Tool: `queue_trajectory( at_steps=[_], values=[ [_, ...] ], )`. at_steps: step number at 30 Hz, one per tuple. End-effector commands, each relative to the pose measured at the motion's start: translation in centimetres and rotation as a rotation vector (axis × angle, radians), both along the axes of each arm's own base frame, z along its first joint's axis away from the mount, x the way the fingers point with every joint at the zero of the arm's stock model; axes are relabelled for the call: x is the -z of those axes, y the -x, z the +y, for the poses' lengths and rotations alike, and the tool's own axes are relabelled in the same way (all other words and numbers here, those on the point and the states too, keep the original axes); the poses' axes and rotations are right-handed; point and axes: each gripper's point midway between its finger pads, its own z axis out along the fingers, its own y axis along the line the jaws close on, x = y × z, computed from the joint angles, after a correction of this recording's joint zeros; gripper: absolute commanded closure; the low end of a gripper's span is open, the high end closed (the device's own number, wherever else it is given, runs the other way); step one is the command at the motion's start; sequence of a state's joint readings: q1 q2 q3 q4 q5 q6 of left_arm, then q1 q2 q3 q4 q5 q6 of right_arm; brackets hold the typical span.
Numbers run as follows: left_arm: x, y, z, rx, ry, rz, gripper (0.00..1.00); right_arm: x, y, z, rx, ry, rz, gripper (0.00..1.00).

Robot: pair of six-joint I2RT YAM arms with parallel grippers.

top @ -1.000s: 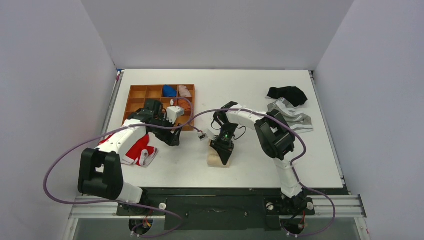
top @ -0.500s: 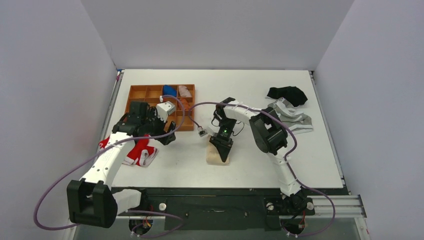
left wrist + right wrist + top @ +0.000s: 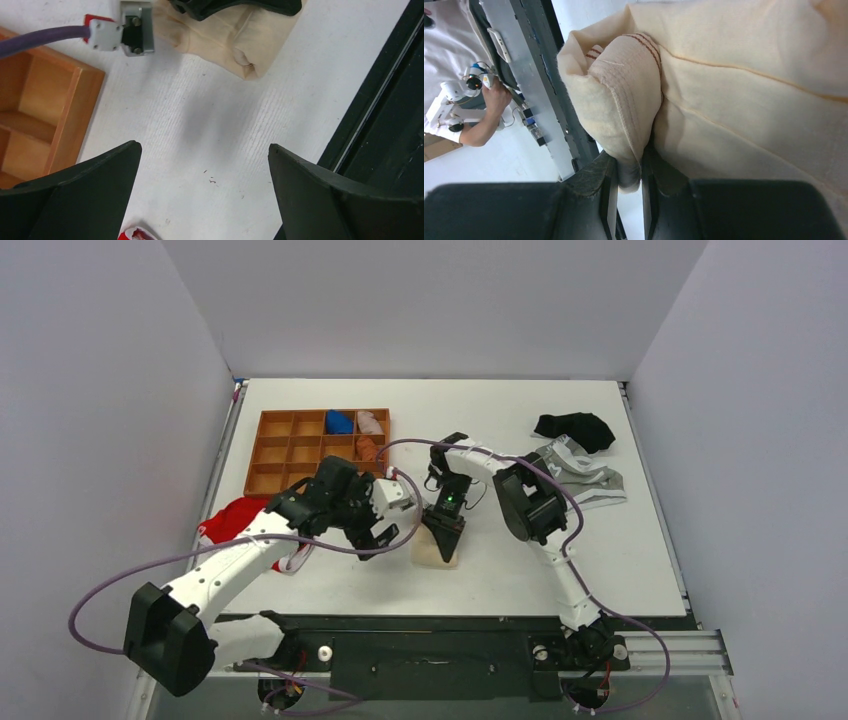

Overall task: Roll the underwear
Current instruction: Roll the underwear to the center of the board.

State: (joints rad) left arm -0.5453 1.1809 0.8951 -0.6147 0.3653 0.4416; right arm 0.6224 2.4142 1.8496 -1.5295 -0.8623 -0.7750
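The underwear is a small cream bundle, partly rolled, lying near the table's front edge. My right gripper points down onto it and is shut on a fold of the cream cloth. In the right wrist view that gripper pinches the fold, with the underwear spreading beyond it. My left gripper hangs just left of the bundle, open and holding nothing. The left wrist view shows the left gripper over bare table, with the underwear ahead of its fingers.
A wooden compartment tray holding a few small rolls stands at the back left. A red garment lies under my left arm. Black and grey garments lie at the right. The black front rail runs close by.
My left arm has swung right from the tray and red garment to just beside the underwear, and its jaws have opened wider. The right gripper has kept its hold, shifting only slightly.
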Motion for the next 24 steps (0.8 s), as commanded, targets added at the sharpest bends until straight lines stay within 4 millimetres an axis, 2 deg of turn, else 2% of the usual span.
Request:
queue_trajectory(
  at_steps=[1,5,13,24],
  values=[
    [-1.3,-1.4,-2.4,0.063,-0.036,-0.103,0.02,1.8,-1.5,0.1,-0.039,-0.036,-0.066,1.00],
    [-0.8,-0.4,-5.2,0.179,-0.057,-0.118,0.03,2.0,-1.4,0.1,-0.036,-0.025,-0.054,1.00],
    [1.0,0.6,-9.2,0.355,-0.077,-0.136,0.03,2.4,-1.5,0.2,-0.030,-0.009,-0.040,1.00],
    [3.9,1.6,-11.6,0.462,-0.039,-0.152,0.00,2.7,-1.9,0.5,-0.027,0.003,-0.032,1.00]
  ],
)
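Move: The underwear, partly rolled and already pinched in the right fingers, lies about 13 cm to the right of the left hand, roughly level with it fore and aft and some 10 cm below. The right fingertips are about 14 cm right and 2 cm back from the left hand; the underwear's middle lies around 2 cm ahead and 2 cm left of them. From the left hand, the wooden organizer's middle is some 24 cm ahead and 15 cm left, the red clothing 4 cm ahead and 28 cm left. Rightward goes the left hand, about 10 cm, sinking some 4 cm as it closes on the underwear beside the right gripper and turning roughly 25 degrees clockwise, its fingers staying wide open. The right hand stays in place and keeps its pinch on the roll. ##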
